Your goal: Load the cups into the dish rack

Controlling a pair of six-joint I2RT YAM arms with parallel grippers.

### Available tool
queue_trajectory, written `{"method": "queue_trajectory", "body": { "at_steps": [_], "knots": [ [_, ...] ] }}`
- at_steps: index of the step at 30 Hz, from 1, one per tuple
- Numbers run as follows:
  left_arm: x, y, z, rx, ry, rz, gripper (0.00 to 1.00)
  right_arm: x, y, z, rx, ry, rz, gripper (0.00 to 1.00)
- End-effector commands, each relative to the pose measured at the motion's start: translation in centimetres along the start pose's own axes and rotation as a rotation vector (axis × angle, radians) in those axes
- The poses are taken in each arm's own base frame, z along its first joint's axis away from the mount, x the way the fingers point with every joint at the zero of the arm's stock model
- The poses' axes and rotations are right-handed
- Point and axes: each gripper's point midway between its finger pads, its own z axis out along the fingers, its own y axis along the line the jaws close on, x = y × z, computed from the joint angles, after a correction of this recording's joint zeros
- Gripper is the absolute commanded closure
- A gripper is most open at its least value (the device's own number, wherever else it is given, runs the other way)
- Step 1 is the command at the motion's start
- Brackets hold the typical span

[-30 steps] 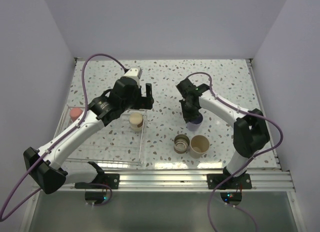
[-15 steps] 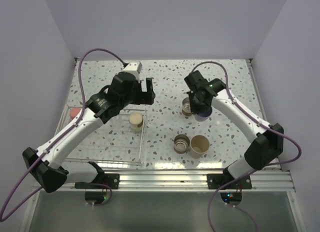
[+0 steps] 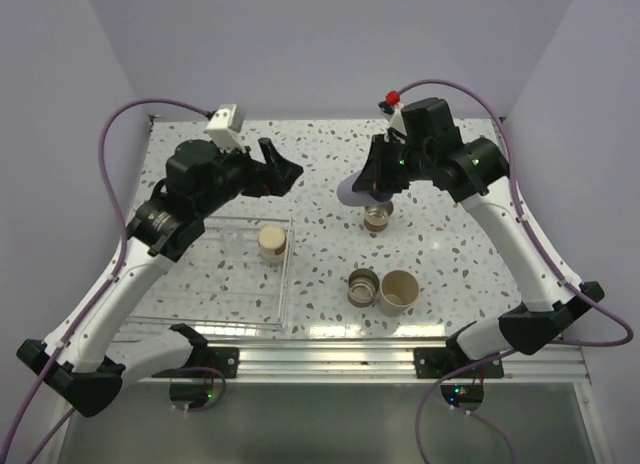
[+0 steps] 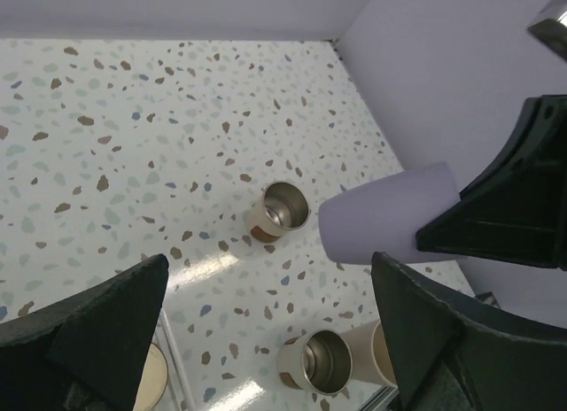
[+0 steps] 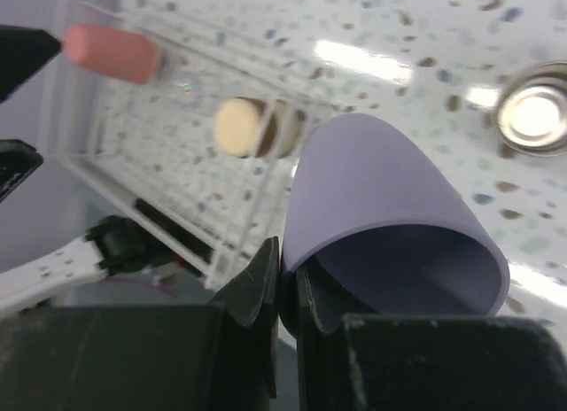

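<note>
My right gripper (image 3: 383,176) is shut on the rim of a lavender cup (image 3: 354,191), held tilted in the air above the table; in the right wrist view the fingers (image 5: 288,262) pinch the cup's wall (image 5: 381,198). My left gripper (image 3: 280,169) is open and empty, raised over the clear dish rack's (image 3: 215,284) far right corner. A cream cup (image 3: 271,242) and a coral cup (image 5: 111,52) lie in the rack. Two metallic cups (image 3: 377,218) (image 3: 362,286) and a beige cup (image 3: 398,291) stand on the table. The lavender cup also shows in the left wrist view (image 4: 390,218).
The rack's clear wall (image 5: 177,207) lies below and to the left of the held cup. The left arm hides the rack's far left part in the top view. Side walls close in the table left and right.
My right gripper has lifted the lavender cup off the table and tipped it, swinging back and up. My left arm has risen, still open.
</note>
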Motion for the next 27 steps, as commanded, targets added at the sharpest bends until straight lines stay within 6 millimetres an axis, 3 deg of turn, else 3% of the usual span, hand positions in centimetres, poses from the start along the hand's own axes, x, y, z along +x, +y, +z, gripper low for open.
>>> {"method": "queue_trajectory", "body": {
  "at_steps": [1, 3, 5, 6, 7, 9, 13, 19, 27],
  "knots": [
    [-3.3, -2.3, -3.0, 0.205, -0.128, -0.070, 0.00, -1.4, 7.7, -2.8, -0.391, -0.011, 0.052, 1.00],
    [-4.1, -3.7, -4.9, 0.315, -0.183, -0.079, 0.00, -2.3, 10.9, -4.2, -0.568, -0.011, 0.094, 1.00],
    [-4.8, -5.2, -6.3, 0.403, -0.226, -0.081, 0.00, -2.4, 12.5, -4.3, -0.664, 0.032, 0.191, 1.00],
    [-4.6, -5.4, -7.0, 0.423, -0.235, -0.085, 0.00, -3.8, 14.1, -5.5, -0.769, -0.019, 0.173, 1.00],
    [-4.6, -5.7, -7.4, 0.440, -0.242, -0.087, 0.00, -3.3, 14.5, -5.3, -0.823, 0.022, 0.196, 1.00],
    [-5.0, -6.4, -8.9, 0.477, -0.275, -0.094, 0.00, -4.2, 15.9, -5.6, -0.929, 0.033, 0.256, 1.00],
    [-6.5, -7.0, -11.4, 0.496, -0.357, -0.092, 0.00, -5.4, 17.3, -6.8, -1.048, 0.055, 0.294, 1.00],
    [-6.7, -6.4, -12.4, 0.445, -0.368, -0.095, 0.00, -6.1, 18.5, -9.4, -1.154, 0.050, 0.309, 1.00],
    [-7.6, -7.2, -14.7, 0.489, -0.432, -0.115, 0.00, -7.0, 19.3, -12.4, -1.363, 0.068, 0.424, 1.00]
  ]
}}
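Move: The right hand already holds the purple cup by its rim, and the open left gripper it is bound for lies some 17 cm to its left, about 1 cm ahead and 3 cm higher. From the left hand that cup is roughly 15 cm right, level fore and aft, 6 cm lower. Far below the right hand, by about 29 cm, one steel cup stands 9 cm ahead and 6 cm right, another 10 cm back and 2 cm right. Up and to the left, the right hand lifts the purple cup some 17 cm and carries it 11 cm across towards the left gripper, drifting slightly back and rolling about 65 degrees so its left side rises, grip kept. The left hand, fingers still wide open, rises about 11 cm, draws back 10 cm and tips upward to face the cup's base. ##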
